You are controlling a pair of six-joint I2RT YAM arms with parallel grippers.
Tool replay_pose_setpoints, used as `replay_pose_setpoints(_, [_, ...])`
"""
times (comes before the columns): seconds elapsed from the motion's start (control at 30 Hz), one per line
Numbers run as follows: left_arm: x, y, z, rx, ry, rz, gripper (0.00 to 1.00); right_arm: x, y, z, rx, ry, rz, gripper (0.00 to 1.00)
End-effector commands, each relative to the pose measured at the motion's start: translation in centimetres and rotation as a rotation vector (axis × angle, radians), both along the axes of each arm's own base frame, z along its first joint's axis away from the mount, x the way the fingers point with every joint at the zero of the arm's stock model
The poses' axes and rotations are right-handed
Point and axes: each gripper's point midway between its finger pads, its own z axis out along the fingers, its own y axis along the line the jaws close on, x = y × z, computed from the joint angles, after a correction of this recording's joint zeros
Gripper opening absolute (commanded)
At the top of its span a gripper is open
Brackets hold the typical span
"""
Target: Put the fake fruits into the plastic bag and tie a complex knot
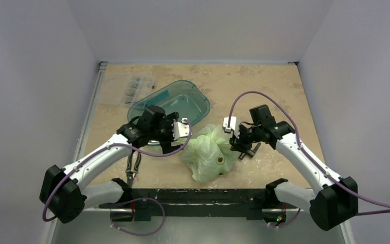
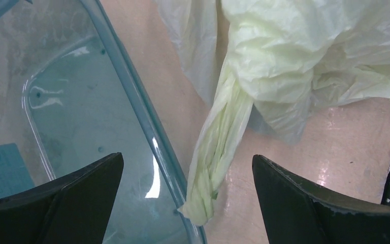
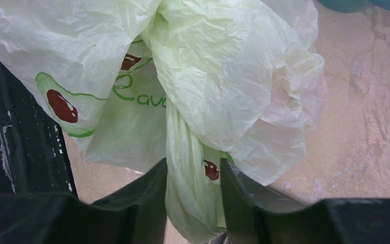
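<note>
The plastic bag (image 1: 208,152) (image 2: 304,56) (image 3: 223,66) lies bunched, pale green, between both arms on the table. The fake fruits are hidden; only printed red-and-green marks show on the plastic. My left gripper (image 1: 183,129) (image 2: 187,157) stands wide open, and a twisted tail of the bag (image 2: 218,152) hangs loose between its fingers, touching neither. My right gripper (image 1: 233,136) (image 3: 193,165) has its jaws part closed around another gathered strand of the bag (image 3: 188,198); the plastic brushes the left finger and looks slack, not pinched.
A translucent teal tub (image 1: 172,101) (image 2: 66,101) sits just behind the left gripper, its rim under the bag's tail. A clear packet (image 1: 134,89) lies at the back left. The black frame (image 1: 198,195) runs along the near edge, by the bag.
</note>
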Motion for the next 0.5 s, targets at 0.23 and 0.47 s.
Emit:
replay_pose_setpoints(0.23, [1.5,-4.6,2.1,-0.015,-0.104,-0.043,0.31,2.0,0.2,1.8,0.034,-0.085,-0.121,0.00])
replay_pose_setpoints(0.47, [1.9,-2.4,3.8,-0.150,0.151,0.321,0.00,4.3,-2.1,4.8,0.064,-0.137,-0.427,0.00])
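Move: The bag's left tail hangs between my open left fingers' line of reach, about 3 cm to the right and 1 cm lower. From that hand, the bag's body is some 10 cm right, 7 cm back and 6 cm down, and the bin's middle 9 cm ahead, 4 cm left and 10 cm down. The right tail is already between my half-open right fingers, about 1 cm ahead; the metal tool lies 5 cm to that hand's right, 1 cm ahead and 11 cm down. I slide my left hand about 3.5 cm to the right, sinking slightly, over the bag's left tail, shut the fingers to pinch it, then start upward. My right fingers finish closing on the right tail as that hand edges forward, then rises about 2 cm, turning some 10 degrees clockwise. ##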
